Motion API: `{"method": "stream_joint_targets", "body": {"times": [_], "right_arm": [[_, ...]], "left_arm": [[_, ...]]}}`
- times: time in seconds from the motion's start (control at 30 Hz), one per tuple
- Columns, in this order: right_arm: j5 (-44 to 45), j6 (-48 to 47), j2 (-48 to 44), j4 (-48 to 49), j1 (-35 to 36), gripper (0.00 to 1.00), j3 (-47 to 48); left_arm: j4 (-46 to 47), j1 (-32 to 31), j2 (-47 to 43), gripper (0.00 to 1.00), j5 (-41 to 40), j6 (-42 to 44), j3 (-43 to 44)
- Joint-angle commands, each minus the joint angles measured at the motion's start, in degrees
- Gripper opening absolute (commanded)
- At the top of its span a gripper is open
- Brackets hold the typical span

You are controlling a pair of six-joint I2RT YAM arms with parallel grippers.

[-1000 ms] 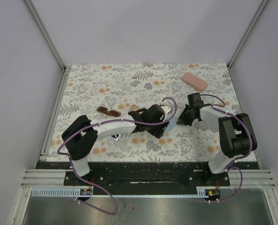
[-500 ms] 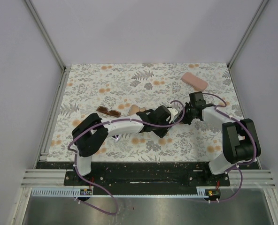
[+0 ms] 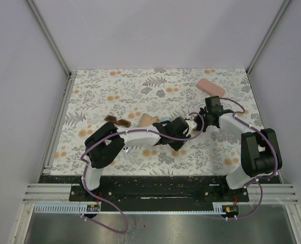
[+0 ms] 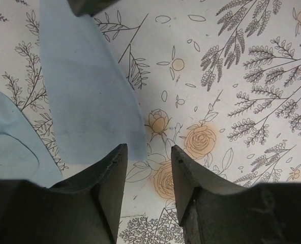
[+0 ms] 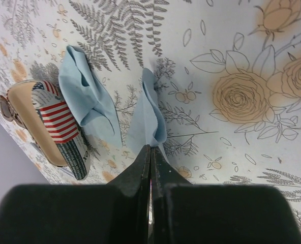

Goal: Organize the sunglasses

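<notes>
The brown sunglasses (image 3: 117, 121) lie on the floral mat left of centre, apart from both arms. My right gripper (image 5: 150, 147) is shut on a raised fold of a light blue cloth (image 5: 149, 119), whose other part (image 5: 84, 101) lies flat on the mat. My left gripper (image 4: 148, 150) is open just above the mat, with the cloth's lower corner between its fingers. The same cloth (image 4: 84, 91) hangs in front of it, its lower corner beside the left finger (image 4: 112, 173). In the top view the two grippers (image 3: 192, 127) (image 3: 200, 125) meet right of centre.
A stars-and-stripes pouch (image 5: 61, 129) lies next to the cloth, also seen beside the left arm (image 3: 148, 120). A pink hard case (image 3: 210, 87) sits at the back right. White walls and metal rails close in the mat.
The left arm has stretched right until its gripper reached the right gripper, and its jaws have narrowed. The right gripper has stayed shut and shifted slightly away from the bases.
</notes>
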Motion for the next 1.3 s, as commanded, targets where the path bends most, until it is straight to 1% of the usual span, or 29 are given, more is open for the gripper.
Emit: {"method": "stream_joint_targets", "body": {"times": [0.0,0.23,0.37,0.4,0.47,0.53,0.57,0.67,0.7,0.9,1.0,1.13,1.27], "right_arm": [[-0.96,0.10,0.94,-1.04,-0.32,0.00,3.82],[-1.66,0.01,1.83,-1.22,-0.41,0.00,4.70],[-1.66,-0.08,1.91,-1.22,-0.50,0.00,4.61],[-1.66,0.01,1.83,-1.22,-0.50,0.00,4.52],[-1.66,-0.08,1.92,-1.22,-0.50,0.00,4.52],[-1.58,0.01,2.00,-1.13,-0.50,0.00,4.52],[-1.40,0.01,2.00,-1.13,-0.50,0.00,4.52],[-1.31,-0.16,2.00,-1.22,-0.59,0.00,4.61],[-1.31,-0.17,2.26,-1.13,-0.59,0.00,4.70],[-3.60,-2.54,2.97,-1.65,-0.59,0.00,6.80],[-3.68,-4.64,2.88,-4.28,-0.50,0.00,9.61],[-5.43,-6.75,2.97,-6.75,-0.50,0.00,13.13],[-8.25,-6.58,4.28,-7.10,1.25,0.00,15.68]], "left_arm": [[1.68,-0.92,0.42,0.42,-1.81,1.57,2.77],[1.33,-1.09,2.43,0.40,-3.74,1.75,3.47],[-0.51,-1.01,5.33,0.36,-4.63,1.39,5.58],[-0.87,-1.01,6.03,0.34,-4.54,1.22,5.85],[-1.05,-1.01,6.92,0.26,-4.45,0.96,6.29],[-1.22,-1.01,7.27,0.14,-4.80,0.69,6.55],[-1.31,-1.01,7.36,0.10,-5.15,0.52,6.46],[-1.49,-1.01,6.66,0.01,-5.77,0.25,5.85],[-1.49,-1.01,6.22,0.00,-6.12,0.16,5.67],[-2.62,-0.92,2.01,0.00,-5.25,-0.45,5.50],[-4.64,-0.66,-0.19,0.00,-3.23,-1.24,6.46],[-6.05,0.22,-4.05,0.00,-2.17,-3.00,5.33],[-6.58,2.59,-8.19,0.00,3.71,-4.58,1.90]]}}
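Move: The near corner of the held blue cloth sits right at the left hand's open fingers, about 1 cm ahead, 1 cm to the right and 1 cm below. From that hand the folded cloth lies some 13 cm ahead and 6 cm left, the flag case about 14 cm ahead and 15 cm left, both about 2 cm lower. The right hand already pinches the cloth's far end; the near corner is roughly 8 cm back, 11 cm left and 4 cm below it. The left hand dips about 2 cm forward-right, pinches the near corner, then both hands lift some 4 cm. ##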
